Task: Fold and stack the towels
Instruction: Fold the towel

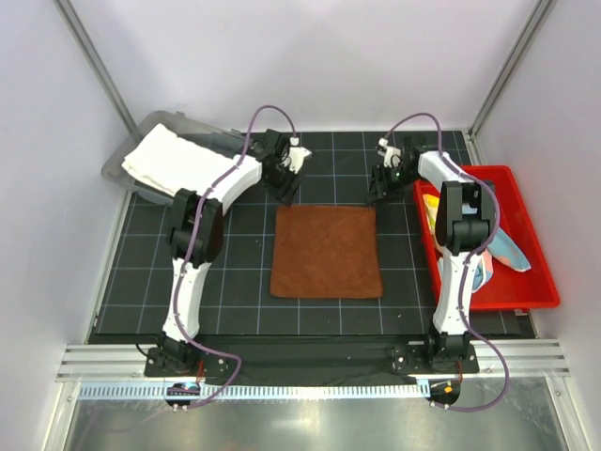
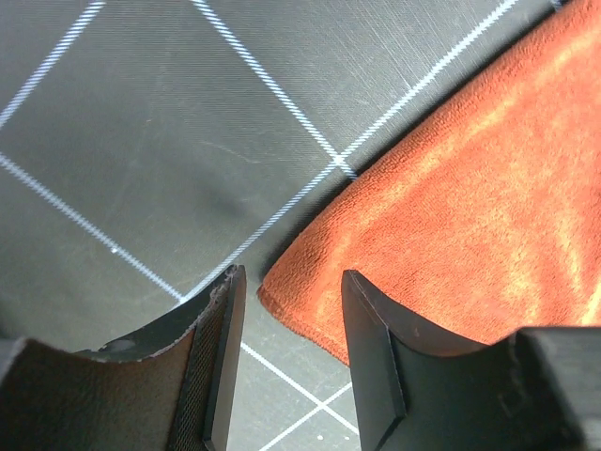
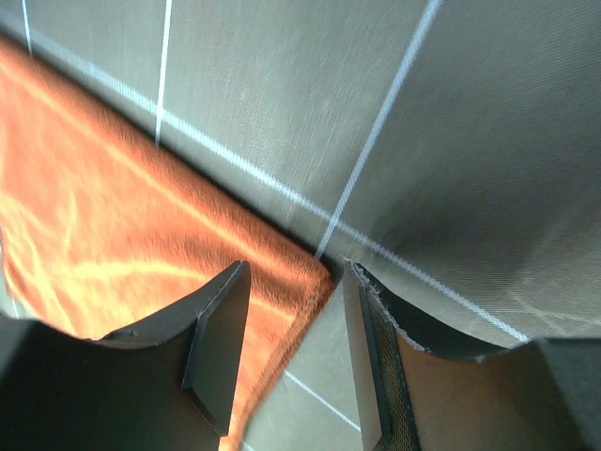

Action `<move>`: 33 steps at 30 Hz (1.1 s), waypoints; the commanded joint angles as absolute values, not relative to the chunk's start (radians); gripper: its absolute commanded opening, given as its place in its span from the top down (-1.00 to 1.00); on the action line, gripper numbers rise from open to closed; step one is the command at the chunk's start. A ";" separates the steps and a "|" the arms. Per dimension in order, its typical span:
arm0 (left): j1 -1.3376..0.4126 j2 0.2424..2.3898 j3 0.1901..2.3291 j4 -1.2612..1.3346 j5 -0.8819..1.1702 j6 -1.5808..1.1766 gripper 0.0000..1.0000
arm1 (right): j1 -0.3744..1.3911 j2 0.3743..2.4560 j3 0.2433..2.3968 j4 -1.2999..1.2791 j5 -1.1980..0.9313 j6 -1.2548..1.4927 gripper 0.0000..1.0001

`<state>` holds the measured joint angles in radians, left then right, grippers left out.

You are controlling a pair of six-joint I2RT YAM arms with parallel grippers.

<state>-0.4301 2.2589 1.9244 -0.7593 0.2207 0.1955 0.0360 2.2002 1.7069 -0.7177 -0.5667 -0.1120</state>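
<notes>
A rust-brown towel [image 1: 325, 251] lies flat and square in the middle of the black grid mat. My left gripper [image 1: 288, 194] hovers over its far left corner and is open; the left wrist view has that corner of the brown towel [image 2: 470, 188] lying on the mat between the spread jaws of the left gripper [image 2: 286, 293], untouched. My right gripper [image 1: 373, 194] is open over the far right corner, and in its wrist view the brown towel [image 3: 122, 235] ends just under the gap of the right gripper [image 3: 296, 282]. A cream-white towel [image 1: 174, 160] rests folded at the back left.
The white towel sits in a grey tray [image 1: 178, 122] at the back left corner. A red bin [image 1: 488, 172] at the right holds a light-blue dotted towel [image 1: 512, 249] and a yellow one [image 1: 429, 214]. White walls close in the mat on three sides.
</notes>
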 commanded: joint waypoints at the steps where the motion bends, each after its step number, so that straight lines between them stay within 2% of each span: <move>1: -0.426 2.292 1.954 -0.818 0.294 0.258 0.02 | 0.029 2.223 1.799 -0.891 -0.636 -0.291 -0.02; 10: -0.426 2.313 2.006 -0.833 0.347 0.275 -0.04 | 0.014 2.290 1.887 -1.003 -0.661 -0.374 0.15; 22: -0.428 2.368 2.051 -0.894 0.298 0.325 0.10 | 0.012 2.339 1.942 -1.014 -0.661 -0.356 0.29; 25: -0.426 2.385 2.060 -0.900 0.284 0.330 0.25 | 0.014 2.347 1.948 -1.019 -0.660 -0.354 0.34; 27: -0.426 2.396 2.069 -0.897 0.272 0.324 0.55 | 0.012 2.352 1.951 -0.999 -0.658 -0.336 0.45; 28: -0.426 2.398 2.074 -0.899 0.262 0.321 0.78 | 0.012 2.355 1.960 -0.986 -0.664 -0.333 0.49; 29: -0.426 2.399 2.078 -0.897 0.256 0.321 0.87 | 0.014 2.359 1.967 -0.986 -0.672 -0.331 0.52; 31: -0.426 2.402 2.080 -0.896 0.249 0.321 1.00 | 0.014 2.367 1.977 -0.979 -0.686 -0.327 0.63; 32: -0.426 2.404 2.080 -0.894 0.239 0.321 1.00 | 0.012 2.367 1.979 -0.973 -0.689 -0.330 0.70; 33: -0.426 2.405 2.080 -0.897 0.238 0.325 1.00 | 0.014 2.370 1.977 -0.968 -0.693 -0.331 0.90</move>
<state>-0.4301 2.3875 2.0499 -0.8875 0.2756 0.3069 0.0147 2.3707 1.9366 -0.9936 -0.6548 -0.3347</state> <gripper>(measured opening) 0.016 0.093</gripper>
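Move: The brown towel lies flat between the arms. Its far left corner is about 1 cm back of the left hand and 4 cm below, its far right corner about 1 cm back of the right hand and 2 cm below; neither lies off to the side. Outside them, the white towel stack is some 25 cm left and 11 cm farther out from the left hand, and the red bin's middle about 27 cm right and 8 cm back from the right. The brown towel's two far corners are pinched, each between a hand's fingertips. The left hand sinks about 3 cm onto its corner, easing back slightly and turning a little clockwise, then shuts its half-open fingers. The right hand draws back nearly 2 cm, turning some 10 degrees counter-clockwise, then creeps lower and forward again by about 1 cm as its fingers close. ##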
